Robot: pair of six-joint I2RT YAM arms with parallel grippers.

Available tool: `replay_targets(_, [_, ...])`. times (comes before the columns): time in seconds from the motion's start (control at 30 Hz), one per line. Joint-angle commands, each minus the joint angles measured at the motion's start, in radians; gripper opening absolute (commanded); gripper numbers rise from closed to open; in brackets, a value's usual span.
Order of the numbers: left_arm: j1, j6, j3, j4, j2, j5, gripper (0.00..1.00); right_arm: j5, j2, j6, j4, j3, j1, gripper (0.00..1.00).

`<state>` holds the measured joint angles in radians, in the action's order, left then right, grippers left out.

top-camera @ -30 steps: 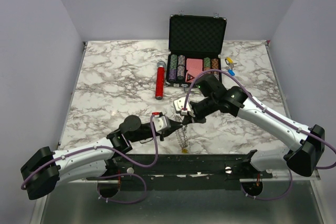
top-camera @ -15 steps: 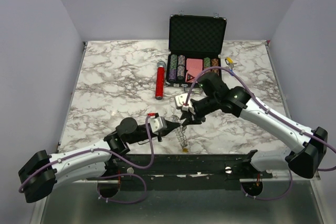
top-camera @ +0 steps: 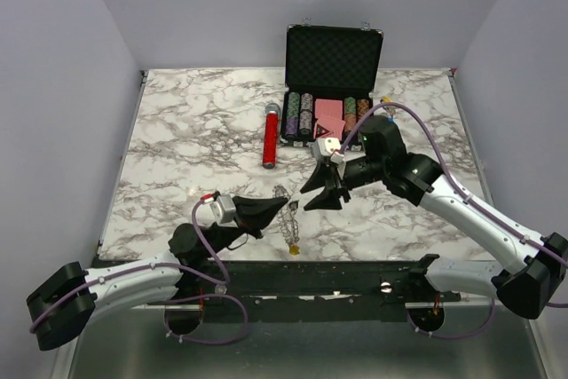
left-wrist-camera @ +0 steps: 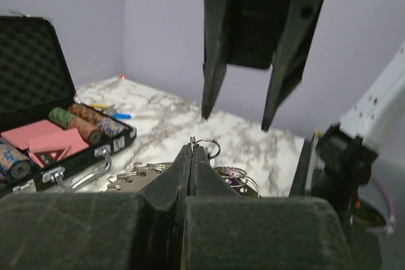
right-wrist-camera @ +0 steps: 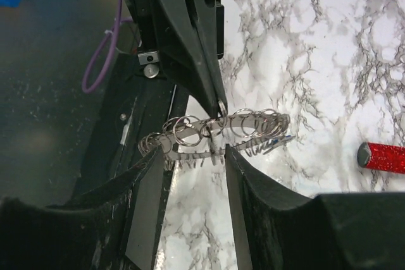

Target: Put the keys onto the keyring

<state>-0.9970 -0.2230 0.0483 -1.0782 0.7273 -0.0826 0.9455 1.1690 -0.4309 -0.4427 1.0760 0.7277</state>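
The keyring [right-wrist-camera: 215,129] hangs above the marble table near its front edge, a thin metal band with many silver keys and small split rings fanned along it. My left gripper [top-camera: 280,207] is shut on one small ring of it [left-wrist-camera: 205,146], jaws pressed together. My right gripper [right-wrist-camera: 190,156] stands open just short of the keyring, one finger on each side, touching nothing. From the top the keyring [top-camera: 287,219] dangles from the left fingertips, with the right gripper [top-camera: 321,199] to its right. In the left wrist view the right fingers [left-wrist-camera: 212,49] hang above.
An open black case of poker chips [top-camera: 330,86] stands at the back middle, also on the left in the left wrist view [left-wrist-camera: 38,143]. A red cylinder [top-camera: 270,138] lies left of it. Small blue and yellow bits [left-wrist-camera: 114,114] lie right of the case.
My right gripper has opened, let go of the keyring and moved up. My left gripper has shut on the ring and swung left with it.
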Motion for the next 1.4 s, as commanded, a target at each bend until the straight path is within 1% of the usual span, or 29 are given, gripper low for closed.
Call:
replay_targets(0.0, [-0.002, -0.136, -0.068, -0.474, 0.090, 0.165, 0.00, 0.049, -0.002, 0.133, 0.139, -0.014, -0.001, 0.52])
replay_targets(0.03, [-0.002, -0.157, -0.068, -0.517, 0.118, 0.187, 0.00, 0.041, -0.002, 0.135, 0.142, -0.007, -0.001, 0.52])
replay_targets(0.1, [-0.002, -0.171, -0.053, -0.502, 0.138, 0.204, 0.00, 0.012, 0.006, 0.161, 0.162, 0.018, -0.001, 0.52])
replay_targets(0.17, [-0.002, -0.179, -0.012, -0.511, 0.165, 0.202, 0.00, -0.030, 0.014, 0.227, 0.203, 0.044, -0.002, 0.53])
replay_targets(0.3, [-0.003, -0.167, 0.013, -0.514, 0.201, 0.218, 0.00, -0.100, 0.035, 0.314, 0.236, 0.093, -0.002, 0.53])
replay_targets(0.5, [-0.003, -0.124, 0.039, -0.509, 0.228, 0.247, 0.00, -0.230, 0.026, 0.362, 0.239, 0.029, -0.001, 0.53])
replay_targets(0.63, [-0.003, -0.105, 0.058, -0.506, 0.251, 0.250, 0.00, -0.304, 0.034, 0.344, 0.230, 0.001, 0.001, 0.53])
replay_targets(0.83, [-0.011, -0.078, 0.088, -0.494, 0.277, 0.261, 0.00, -0.353, 0.049, 0.305, 0.217, -0.013, 0.016, 0.53])
replay_targets(1.17, [-0.017, -0.056, 0.107, -0.482, 0.290, 0.267, 0.00, -0.386, 0.064, 0.281, 0.216, -0.037, 0.032, 0.54])
replay_targets(1.37, [-0.022, -0.041, 0.116, -0.467, 0.288, 0.268, 0.00, -0.396, 0.072, 0.271, 0.217, -0.036, 0.042, 0.51])
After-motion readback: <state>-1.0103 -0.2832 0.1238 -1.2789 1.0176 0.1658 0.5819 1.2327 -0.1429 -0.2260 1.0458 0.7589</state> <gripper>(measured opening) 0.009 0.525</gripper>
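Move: The wire ring, pinched upright in the left fingertips, lies about 5 cm to the open right hand's left, level with it front to back and some 3 cm lower. The coil-rimmed hoop hangs under the ring, its middle about 4 cm back, 4 cm left and 7 cm below the right hand. The red tube lies on the table, 22 cm ahead, 11 cm left and 15 cm below. From the left hand, the ring sits about 1 cm right and 1 cm up. Left still pinching the ring, both hands go about 5 cm forward, open right arching over towards it, turning clockwise. ##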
